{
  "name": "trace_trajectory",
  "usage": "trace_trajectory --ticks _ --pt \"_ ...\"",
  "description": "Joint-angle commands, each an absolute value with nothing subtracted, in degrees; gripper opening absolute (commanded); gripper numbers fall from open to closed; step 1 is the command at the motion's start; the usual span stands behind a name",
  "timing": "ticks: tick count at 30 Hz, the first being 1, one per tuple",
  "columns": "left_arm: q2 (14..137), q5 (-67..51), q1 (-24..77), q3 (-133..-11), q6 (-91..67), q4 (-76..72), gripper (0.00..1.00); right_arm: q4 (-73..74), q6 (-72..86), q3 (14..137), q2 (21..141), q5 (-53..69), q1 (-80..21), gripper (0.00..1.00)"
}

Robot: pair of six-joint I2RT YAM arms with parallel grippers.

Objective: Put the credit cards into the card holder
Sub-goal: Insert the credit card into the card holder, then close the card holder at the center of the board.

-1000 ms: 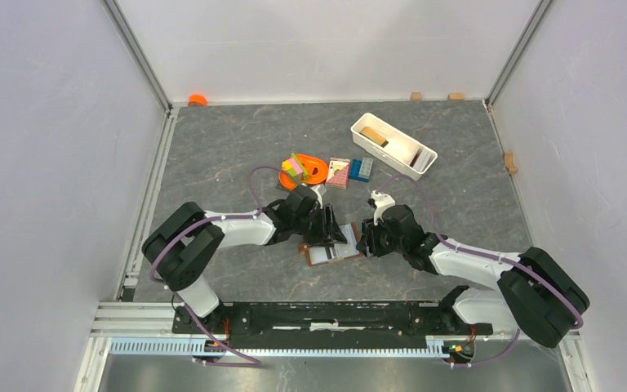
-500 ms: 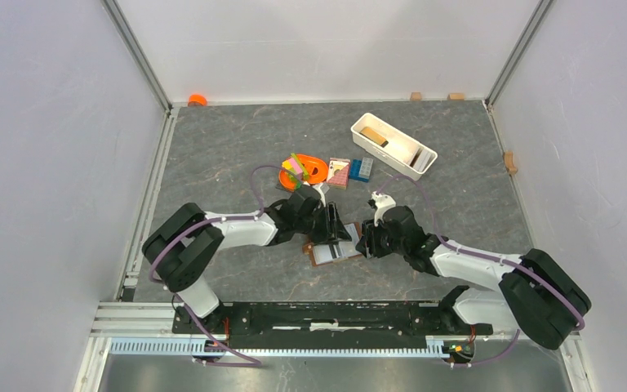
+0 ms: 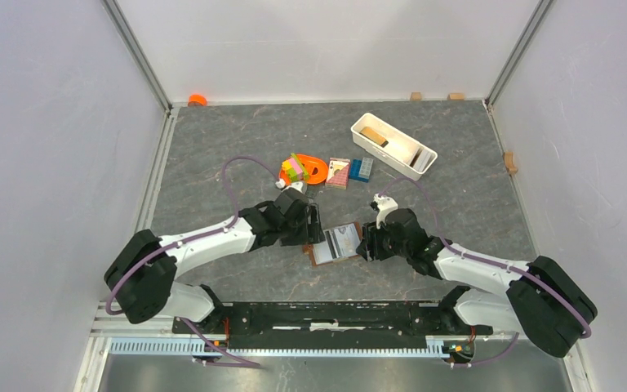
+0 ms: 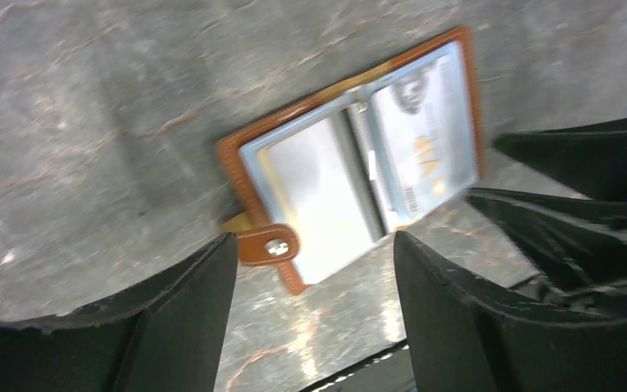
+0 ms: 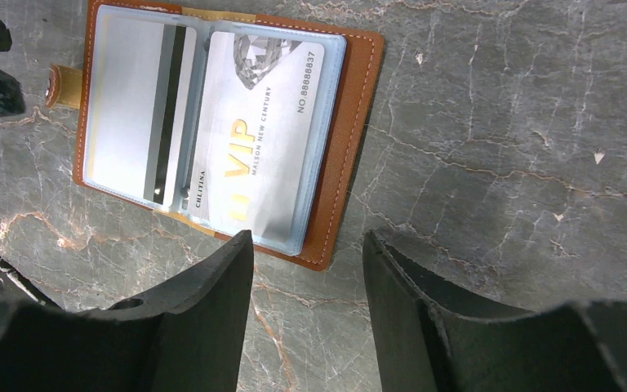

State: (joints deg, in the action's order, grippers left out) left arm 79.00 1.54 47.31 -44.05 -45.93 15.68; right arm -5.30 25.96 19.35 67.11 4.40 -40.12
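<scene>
The brown card holder (image 3: 336,243) lies open and flat on the grey table between my two grippers. In its clear sleeves sit two credit cards: a pale card printed VIP (image 5: 257,135) on the right page and a card showing a dark stripe (image 5: 143,106) on the left page. My left gripper (image 3: 316,230) stands open just left of the holder, its jaws (image 4: 314,253) empty above the snap tab (image 4: 268,243). My right gripper (image 3: 366,243) is open at the holder's right edge (image 5: 351,114), with only bare table between its fingers (image 5: 306,245).
A white tray (image 3: 393,145) holding a tan block stands at the back right. Behind the holder lie an orange toy (image 3: 309,169), a pink-and-white block (image 3: 339,172) and blue bricks (image 3: 361,168). A small orange object (image 3: 197,100) sits in the far left corner.
Both grippers have opened wider. The left arm has drawn back to the left, off the card holder, which now lies uncovered and spread flat.
</scene>
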Motion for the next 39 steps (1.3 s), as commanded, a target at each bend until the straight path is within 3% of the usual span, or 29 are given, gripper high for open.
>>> trace_trajectory --ticks 1,7,14,23,28,39 --pt "79.58 8.00 48.87 -43.62 -43.15 22.47 0.78 -3.25 26.22 18.07 67.02 3.74 -40.34 0.58" --pt "81.75 9.49 49.48 -43.98 -42.65 22.94 0.79 -3.51 26.32 18.07 67.24 3.86 -40.34 0.58" --pt "85.80 8.97 49.83 -45.00 -42.01 22.71 0.70 -3.94 26.35 17.63 67.50 3.98 -40.34 0.58" --pt "83.77 9.26 50.27 -44.65 -42.89 22.76 0.22 -4.22 26.33 16.99 67.16 4.04 -40.34 0.58" --pt "81.63 8.30 50.27 -44.67 -42.89 23.78 0.03 -3.71 26.45 16.87 66.27 3.61 -40.34 0.58" --pt "73.55 2.67 50.09 -53.80 -33.39 37.72 0.02 -1.46 26.85 19.18 64.83 1.44 -40.33 0.59"
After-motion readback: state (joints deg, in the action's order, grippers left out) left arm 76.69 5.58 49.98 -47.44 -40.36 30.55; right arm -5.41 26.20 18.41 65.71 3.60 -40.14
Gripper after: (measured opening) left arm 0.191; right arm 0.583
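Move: The left hand's open fingers hang over the card holder lying open. Its snap strap is some 3 cm to their left, 2 cm back and 5 cm down. The striped card in the near page lies about 2 cm right, 1 cm back and 5 cm down, the VIP card level ahead, 8 cm right and 5 cm down. From the right hand the strap lies about 15 cm left, 1 cm ahead and 1 cm lower. Down about 5 cm, with some 3 cm to the left and a little back, the left hand comes onto the holder's strap, tilting about 15 degrees to point more steeply down. There its fingers close and pinch the strap, then lift it straight up about 5 cm. The right hand stays low and half open beside the holder's right edge. ##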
